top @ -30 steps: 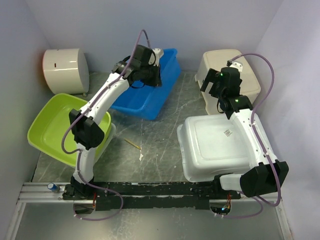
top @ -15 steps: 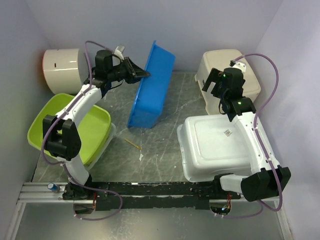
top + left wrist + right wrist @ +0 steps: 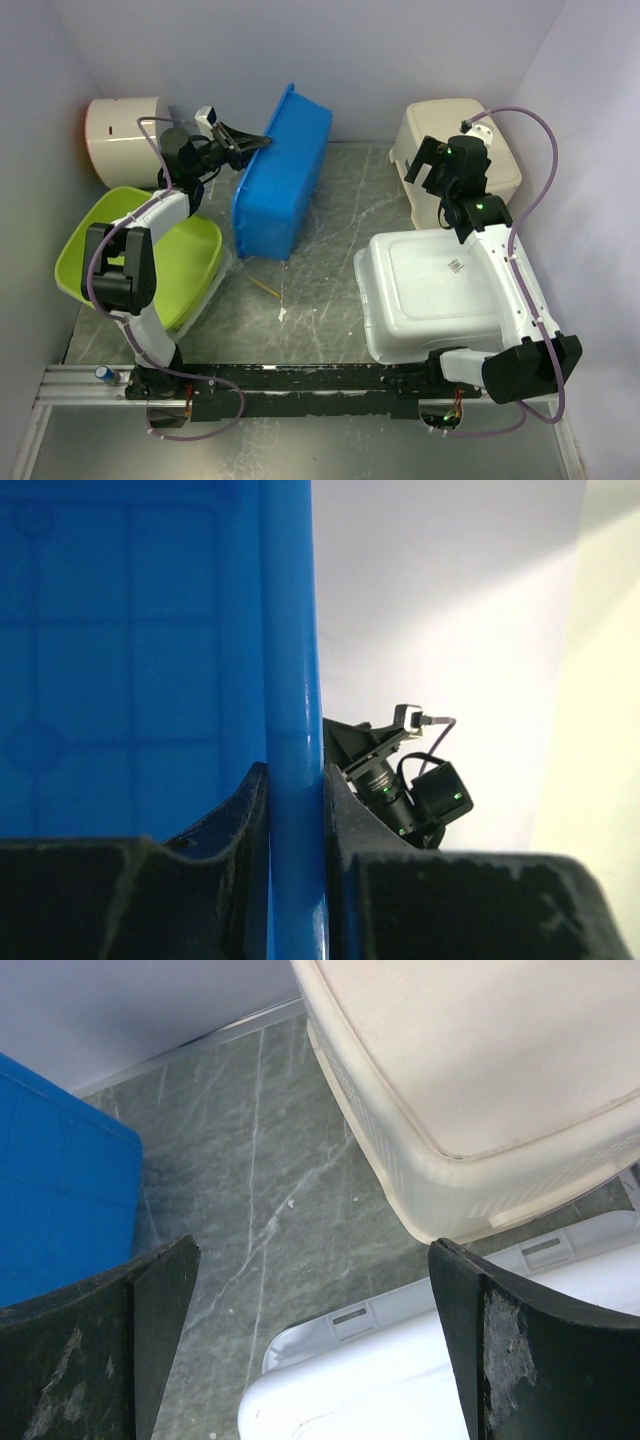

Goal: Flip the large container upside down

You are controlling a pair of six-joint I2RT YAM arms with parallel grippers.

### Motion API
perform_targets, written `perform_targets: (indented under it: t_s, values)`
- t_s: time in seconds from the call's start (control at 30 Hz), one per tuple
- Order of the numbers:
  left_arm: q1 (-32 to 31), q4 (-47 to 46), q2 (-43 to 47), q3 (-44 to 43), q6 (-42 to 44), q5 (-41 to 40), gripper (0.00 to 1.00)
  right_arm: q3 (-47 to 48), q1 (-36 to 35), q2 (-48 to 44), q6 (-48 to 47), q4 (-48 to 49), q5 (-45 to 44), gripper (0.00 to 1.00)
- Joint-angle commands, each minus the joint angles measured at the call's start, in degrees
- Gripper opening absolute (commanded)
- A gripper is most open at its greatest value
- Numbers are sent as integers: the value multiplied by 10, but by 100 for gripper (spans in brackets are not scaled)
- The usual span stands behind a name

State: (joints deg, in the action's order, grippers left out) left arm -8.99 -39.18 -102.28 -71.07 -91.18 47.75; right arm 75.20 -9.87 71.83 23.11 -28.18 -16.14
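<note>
A glossy white tub lies bottom-up at the right, with a small label sticker [image 3: 455, 266] on its base. Its far rim also shows in the right wrist view [image 3: 400, 1380]. My right gripper [image 3: 430, 165] [image 3: 312, 1248] hangs open above that far rim, holding nothing. My left gripper [image 3: 250, 143] [image 3: 295, 780] is shut on the rim of the large container, a blue tub [image 3: 275, 180] [image 3: 120, 630], which stands tipped on its side at the back centre.
A cream perforated basket [image 3: 455, 125] [image 3: 480, 1060] sits bottom-up at the back right, close behind the white tub. A lime green tub [image 3: 120, 250] leans at the left, with a white drum-shaped bin [image 3: 130, 140] behind it. A thin stick [image 3: 265, 288] lies on the floor.
My left arm has swung back and to the left, pulling the blue tub's rim up and over so that the tub now stands on its side. The right arm has barely moved.
</note>
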Motion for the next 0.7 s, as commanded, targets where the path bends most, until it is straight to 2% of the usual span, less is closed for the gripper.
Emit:
perform_targets:
  t_s: [0.0,0.13,0.47,0.57,0.67]
  values:
    - [26,-111,-14,5,-36,20,7,3,3,-7,0,-1,-10,100]
    - [55,-53,-18,3,-2,45,7,1,3,-8,-2,-3,-15,100]
    - [105,171,-27,-8,162,84,7,3,4,-3,1,0,-10,100]
    - [124,314,-65,-88,275,125,7,5,4,-1,3,0,-7,100]
    - [137,426,-76,-122,371,102,7,6,4,-1,3,-1,-6,100]
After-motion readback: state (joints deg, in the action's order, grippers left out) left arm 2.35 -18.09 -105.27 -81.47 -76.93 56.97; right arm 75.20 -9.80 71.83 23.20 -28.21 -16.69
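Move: The left hand already grips the upper rim of the blue container, which stands on its side; the container's middle is some 8 cm to its right, 3 cm back and 15 cm lower. The side it is being drawn to holds the white drum, about 33 cm left and 4 cm farther out, and the green tray, roughly 30 cm left and 23 cm back. From the right hand the blue container is about 35 cm left and level ahead, 15 cm lower. Still pinching the blue container's upper rim between its finger pads, the left hand pulls it steadily to the left and somewhat forward, about 8 cm left and 3 cm out, towards the white drum. It sinks by some 2 cm over the latter half while the wrist rolls slightly, about 10 degrees, with the left side of the hand rising, and the fingers keep their hold throughout. ##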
